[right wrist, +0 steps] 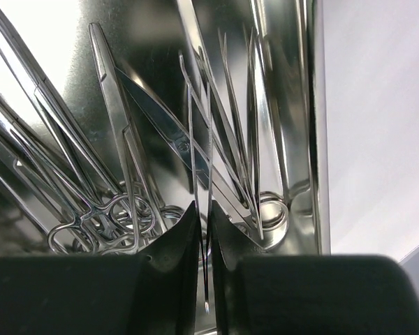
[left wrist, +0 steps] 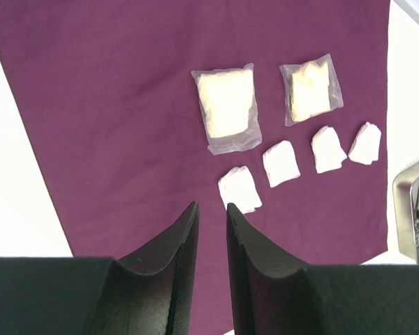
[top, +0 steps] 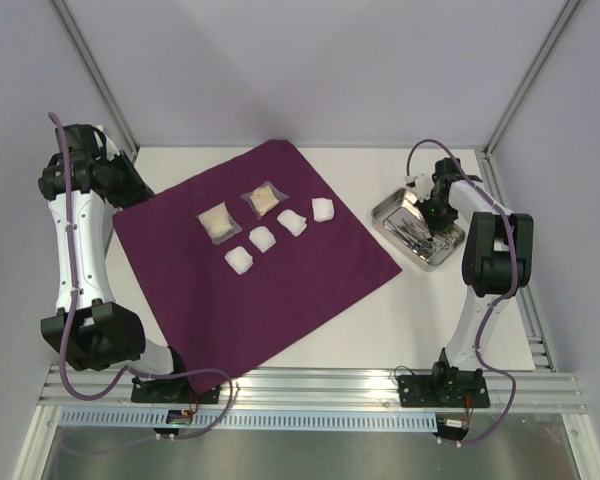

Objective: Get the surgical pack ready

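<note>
The dark-purple cloth (top: 280,275) lies spread as a diamond on the table, also in the left wrist view (left wrist: 112,105). On it lie two tan packets (top: 218,222) (top: 264,199) and a row of several white gauze pads (top: 263,239). The steel tray (top: 380,212) sits off the cloth's right corner, full of instruments. My right gripper (right wrist: 204,207) is down in the tray, shut on thin steel forceps (right wrist: 193,167) that stick out between its fingers. My left gripper (left wrist: 211,206) hovers at the cloth's far-left edge, by its left corner, jaws slightly apart and holding nothing.
Ring-handled scissors and clamps (right wrist: 119,209) crowd the tray beside the held forceps, and the tray wall (right wrist: 311,105) rises close on the right. White tabletop borders the cloth. Frame posts stand at the back corners.
</note>
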Motion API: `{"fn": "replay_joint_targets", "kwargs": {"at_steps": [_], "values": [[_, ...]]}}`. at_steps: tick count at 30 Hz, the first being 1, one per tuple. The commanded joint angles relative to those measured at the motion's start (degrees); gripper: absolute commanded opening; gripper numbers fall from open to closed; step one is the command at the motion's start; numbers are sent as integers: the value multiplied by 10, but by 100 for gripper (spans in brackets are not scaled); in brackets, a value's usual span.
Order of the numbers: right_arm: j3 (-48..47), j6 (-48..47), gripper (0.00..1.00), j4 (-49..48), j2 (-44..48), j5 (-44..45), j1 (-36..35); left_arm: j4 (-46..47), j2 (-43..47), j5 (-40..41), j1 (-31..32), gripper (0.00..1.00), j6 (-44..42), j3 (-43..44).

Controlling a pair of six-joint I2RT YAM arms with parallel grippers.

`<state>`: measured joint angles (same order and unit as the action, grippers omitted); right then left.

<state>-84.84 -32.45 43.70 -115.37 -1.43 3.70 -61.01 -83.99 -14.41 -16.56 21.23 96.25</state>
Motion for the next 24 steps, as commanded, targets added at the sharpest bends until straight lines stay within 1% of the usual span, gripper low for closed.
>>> {"fn": "replay_joint_targets", "kwargs": {"at_steps": [1,2,5,11,17,21,23,24], "values": [[-24,-8,11,-8,-6,13,3,9,14,4,-1,31,-11,6],[-24,-8,12,-8,-7,33,3,9,14,5,-1,31,-11,5],[-25,-6,15,-7,-9,35,3,9,13,6,-1,31,-10,6],[-26,-2,26,-1,1,33,3,9,13,5,-1,31,-10,7],[-33,1,29,3,23,44,1,10,13,6,-1,31,-12,7],[-58,13,36,16,53,69,-9,11,12,8,-1,32,-16,6],[-81,23,40,27,74,83,-25,11,11,11,-1,32,-26,5],[-90,39,44,30,82,105,-31,12,12,12,-1,32,-31,4]]}}
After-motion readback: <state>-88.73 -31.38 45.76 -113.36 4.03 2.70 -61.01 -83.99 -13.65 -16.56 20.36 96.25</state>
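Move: The tweezers still sit between the right hand's barely parted fingers, low in the right end of the steel tray, whose middle is about 5 cm left and level ahead. The other tweezers lie some 3 cm ahead and 3 cm left, the clamps about 7 cm left and 3 cm back, all roughly 2 cm lower. From the left hand the held tweezers are about 70 cm right, 5 cm ahead and 26 cm down. The right fingers open to let go of the tweezers, then the hand rises about 3.5 cm from the tray. ##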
